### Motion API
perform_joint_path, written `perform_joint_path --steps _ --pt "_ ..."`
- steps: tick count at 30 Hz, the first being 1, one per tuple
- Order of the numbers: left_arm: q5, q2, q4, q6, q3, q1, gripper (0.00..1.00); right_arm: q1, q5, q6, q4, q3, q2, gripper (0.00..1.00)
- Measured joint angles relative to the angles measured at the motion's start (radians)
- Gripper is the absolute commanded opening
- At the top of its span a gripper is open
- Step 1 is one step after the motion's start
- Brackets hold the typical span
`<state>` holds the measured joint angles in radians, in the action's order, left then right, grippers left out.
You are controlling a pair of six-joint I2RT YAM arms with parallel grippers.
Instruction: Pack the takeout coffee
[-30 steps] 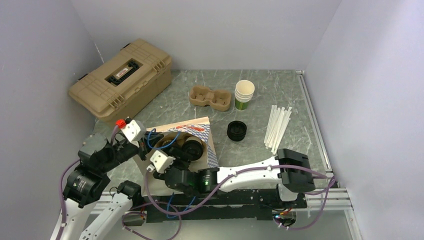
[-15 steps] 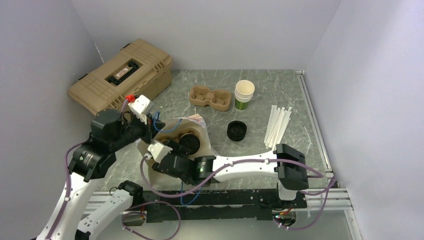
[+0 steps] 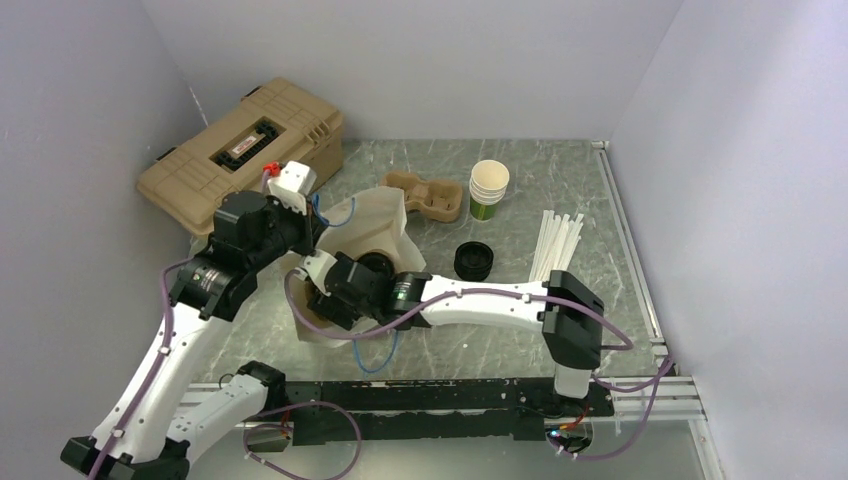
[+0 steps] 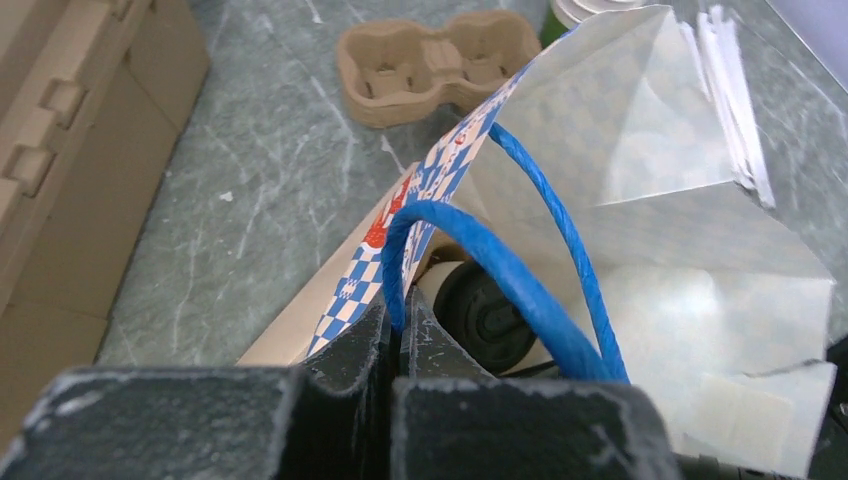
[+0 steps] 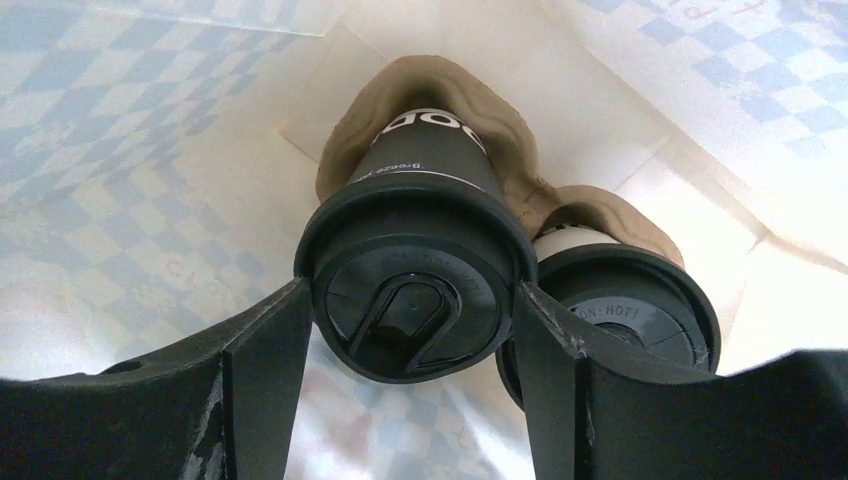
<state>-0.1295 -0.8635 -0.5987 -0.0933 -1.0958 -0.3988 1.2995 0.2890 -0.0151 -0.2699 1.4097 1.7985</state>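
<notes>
A paper bag (image 3: 378,222) with blue checks stands half raised left of centre. My left gripper (image 3: 308,228) is shut on its blue cord handle (image 4: 480,250) and holds the mouth up; in the left wrist view the left gripper (image 4: 400,322) pinches the cord. My right gripper (image 3: 345,285) reaches into the bag. In the right wrist view the right gripper (image 5: 412,330) is shut on the black lid of a dark-walled takeout coffee (image 5: 415,300), which sits in a brown pulp carrier (image 5: 440,85). A pale takeout coffee (image 5: 625,320) with a black lid sits beside it.
A tan toolbox (image 3: 245,150) lies at the back left. Behind the bag are an empty pulp carrier (image 3: 422,196) and a stack of cream cups (image 3: 489,188). A stack of black lids (image 3: 473,262) and white straws (image 3: 555,250) lie to the right.
My left gripper has moved the bag's handle toward the back. My right gripper has moved back with the cup, deeper into the bag.
</notes>
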Motion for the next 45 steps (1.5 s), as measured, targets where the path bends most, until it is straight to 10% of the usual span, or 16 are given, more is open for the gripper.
perform_joint_path --steps 24,38,45 --pt "0.051 0.009 0.124 -0.031 0.114 0.225 0.0 -0.082 -0.177 0.012 -0.278 0.379 0.262 0.27" --pt "0.018 0.013 0.124 -0.034 0.126 0.224 0.0 -0.097 -0.147 0.087 -0.253 0.267 0.18 0.82" --pt "-0.018 0.025 0.138 -0.041 0.126 0.211 0.0 -0.087 -0.073 0.087 -0.275 0.248 0.142 0.93"
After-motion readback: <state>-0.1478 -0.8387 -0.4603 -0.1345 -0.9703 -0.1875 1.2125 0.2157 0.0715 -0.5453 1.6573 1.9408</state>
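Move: The right hand holds the black-lidded coffee cup, its middle about 1 cm ahead, 2 cm left and 4 cm below, in the carrier inside the bag. The second cup stands some 6 cm ahead, 6 cm right and 4 cm below. The left hand pinches the blue bag handle; from it the bag's middle lies roughly 5 cm back, 5 cm right and 18 cm down, the held cup 8 cm back, 3 cm right and 18 cm down. Right hand takes the cup about 3 cm left and down, backs right, lets go; left draws the handle left-forward. ##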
